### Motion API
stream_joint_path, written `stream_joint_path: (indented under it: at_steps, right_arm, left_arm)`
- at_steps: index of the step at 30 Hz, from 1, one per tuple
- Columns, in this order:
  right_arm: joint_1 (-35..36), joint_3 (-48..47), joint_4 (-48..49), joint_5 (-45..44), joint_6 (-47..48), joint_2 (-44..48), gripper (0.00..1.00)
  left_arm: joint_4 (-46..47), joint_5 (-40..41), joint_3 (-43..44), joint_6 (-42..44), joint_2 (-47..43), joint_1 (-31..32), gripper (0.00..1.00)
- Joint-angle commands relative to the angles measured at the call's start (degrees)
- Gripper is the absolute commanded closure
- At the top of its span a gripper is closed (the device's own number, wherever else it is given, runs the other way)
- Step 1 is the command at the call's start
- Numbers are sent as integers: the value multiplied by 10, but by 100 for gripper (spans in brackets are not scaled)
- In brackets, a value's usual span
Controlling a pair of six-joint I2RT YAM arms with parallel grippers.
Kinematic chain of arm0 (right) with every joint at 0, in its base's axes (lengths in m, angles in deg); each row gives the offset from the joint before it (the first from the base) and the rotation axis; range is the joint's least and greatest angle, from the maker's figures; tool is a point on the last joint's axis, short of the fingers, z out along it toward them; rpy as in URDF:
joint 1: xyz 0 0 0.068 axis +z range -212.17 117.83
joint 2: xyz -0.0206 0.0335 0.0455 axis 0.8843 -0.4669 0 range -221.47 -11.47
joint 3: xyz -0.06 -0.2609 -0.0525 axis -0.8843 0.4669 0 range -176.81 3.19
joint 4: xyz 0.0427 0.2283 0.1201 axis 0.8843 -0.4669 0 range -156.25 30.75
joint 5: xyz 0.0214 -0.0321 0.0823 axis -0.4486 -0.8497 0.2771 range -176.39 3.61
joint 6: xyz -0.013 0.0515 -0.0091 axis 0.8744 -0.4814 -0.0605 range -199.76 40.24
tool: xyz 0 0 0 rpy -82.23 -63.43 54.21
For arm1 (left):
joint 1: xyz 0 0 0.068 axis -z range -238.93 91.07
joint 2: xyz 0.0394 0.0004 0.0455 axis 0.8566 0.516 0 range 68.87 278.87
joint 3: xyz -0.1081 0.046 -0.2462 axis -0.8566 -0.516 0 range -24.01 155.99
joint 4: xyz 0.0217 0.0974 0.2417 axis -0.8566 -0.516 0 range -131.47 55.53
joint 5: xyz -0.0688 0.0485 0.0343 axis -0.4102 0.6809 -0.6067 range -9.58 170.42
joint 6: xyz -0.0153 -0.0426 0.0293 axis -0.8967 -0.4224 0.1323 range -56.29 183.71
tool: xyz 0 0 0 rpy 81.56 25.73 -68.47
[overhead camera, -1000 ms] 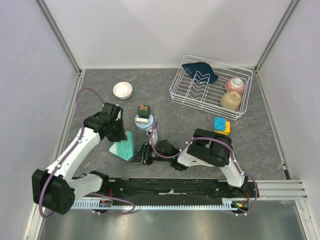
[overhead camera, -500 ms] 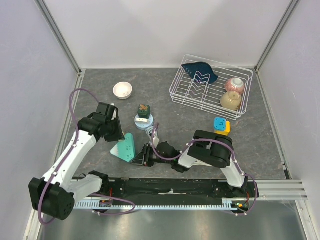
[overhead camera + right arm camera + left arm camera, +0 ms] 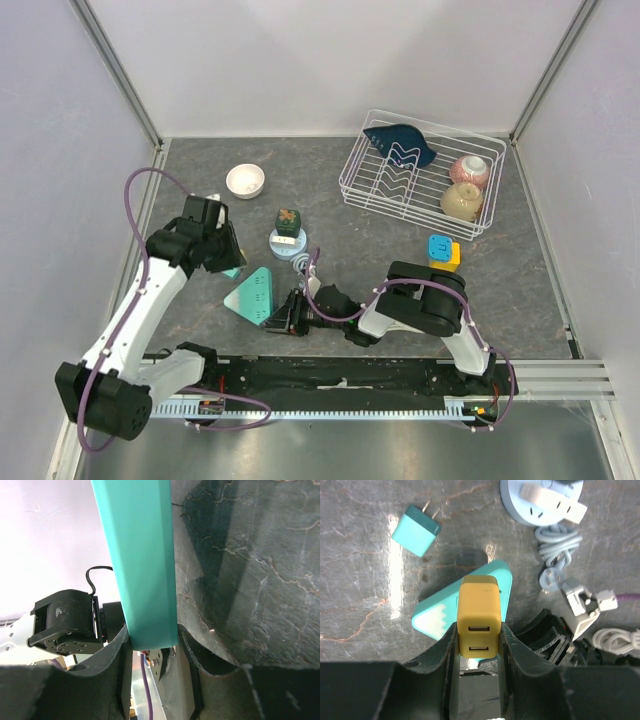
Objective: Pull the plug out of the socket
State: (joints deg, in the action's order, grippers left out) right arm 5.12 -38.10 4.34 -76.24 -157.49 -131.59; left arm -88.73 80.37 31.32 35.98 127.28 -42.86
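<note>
The teal triangular socket (image 3: pixel 252 293) is held just above the table near the front; it also shows in the left wrist view (image 3: pixel 440 615). My right gripper (image 3: pixel 284 315) is shut on its near edge, and the teal slab (image 3: pixel 142 565) sits between the fingers. My left gripper (image 3: pixel 214 252) is shut on the yellow two-port USB plug (image 3: pixel 479 615). It holds the plug above the table to the upper left of the socket, clear of it. The plug is hidden under the gripper in the top view.
A small teal plug (image 3: pixel 415 530) lies loose left of the socket. A round pale-blue socket (image 3: pixel 287 243) with a green block, a white cable (image 3: pixel 557 547), a white bowl (image 3: pixel 245 180), a blue-yellow cube (image 3: pixel 441 250) and a wire dish rack (image 3: pixel 420 175) stand behind.
My left gripper has moved up and to the left, away from the teal socket, carrying the yellow plug. My right gripper has stayed shut on the socket.
</note>
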Motion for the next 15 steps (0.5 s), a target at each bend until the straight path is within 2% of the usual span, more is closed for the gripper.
stream_joint_path:
  at_steps: [1, 2, 5, 6, 9, 13, 14, 15]
  right_arm:
    - [8, 3, -57, 4, -8, -7, 91]
    - [9, 2, -56, 4, -8, -7, 79]
    - [8, -2, -57, 12, -7, 1, 62]
    - [8, -3, -58, 14, -2, 5, 59]
    - [8, -11, -94, 15, 11, 29, 49]
    - [7, -17, -137, 8, 21, 61, 35]
    - [7, -19, -145, 7, 23, 64, 27]
    - [7, -21, -160, 8, 28, 66, 26]
  left_arm:
    - [43, 6, 64, 15, 53, -41, 98]
    - [54, 6, 63, 16, 59, -51, 98]
    - [91, -21, 57, 22, 90, -109, 98]
    - [100, -44, 54, 29, 100, -138, 98]
    - [128, -71, 52, 39, 128, -176, 98]
    - [159, -84, 60, 44, 154, -197, 98]
    - [169, -85, 61, 43, 159, -201, 98]
    - [175, -86, 61, 42, 172, -208, 98]
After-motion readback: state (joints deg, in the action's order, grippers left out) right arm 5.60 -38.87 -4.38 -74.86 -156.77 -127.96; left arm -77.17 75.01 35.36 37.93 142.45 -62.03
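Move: The left hand holds the yellow plug in the air, with bare table some 12 cm ahead and 9 cm to its left, about 15 cm down. The teal plug lies short of that patch, about 7 cm ahead and 7 cm left of the hand; the socket is almost straight below, and the round adapter about 14 cm ahead and 5 cm right. The right hand grips the socket's near corner, the socket's middle some 5 cm ahead and 4 cm left. The left hand, its fingers still shut on the yellow plug, swings forward and left away from the socket, about 8 cm forward and 6 cm left, to over the teal plug, rising a touch before sinking some 2 cm and turning about 15 degrees counter-clockwise. Meanwhile the right hand stays low by the socket's near corner, first keeping its pinch and then spreading its fingers to let go, while easing back roughly 1 cm. ##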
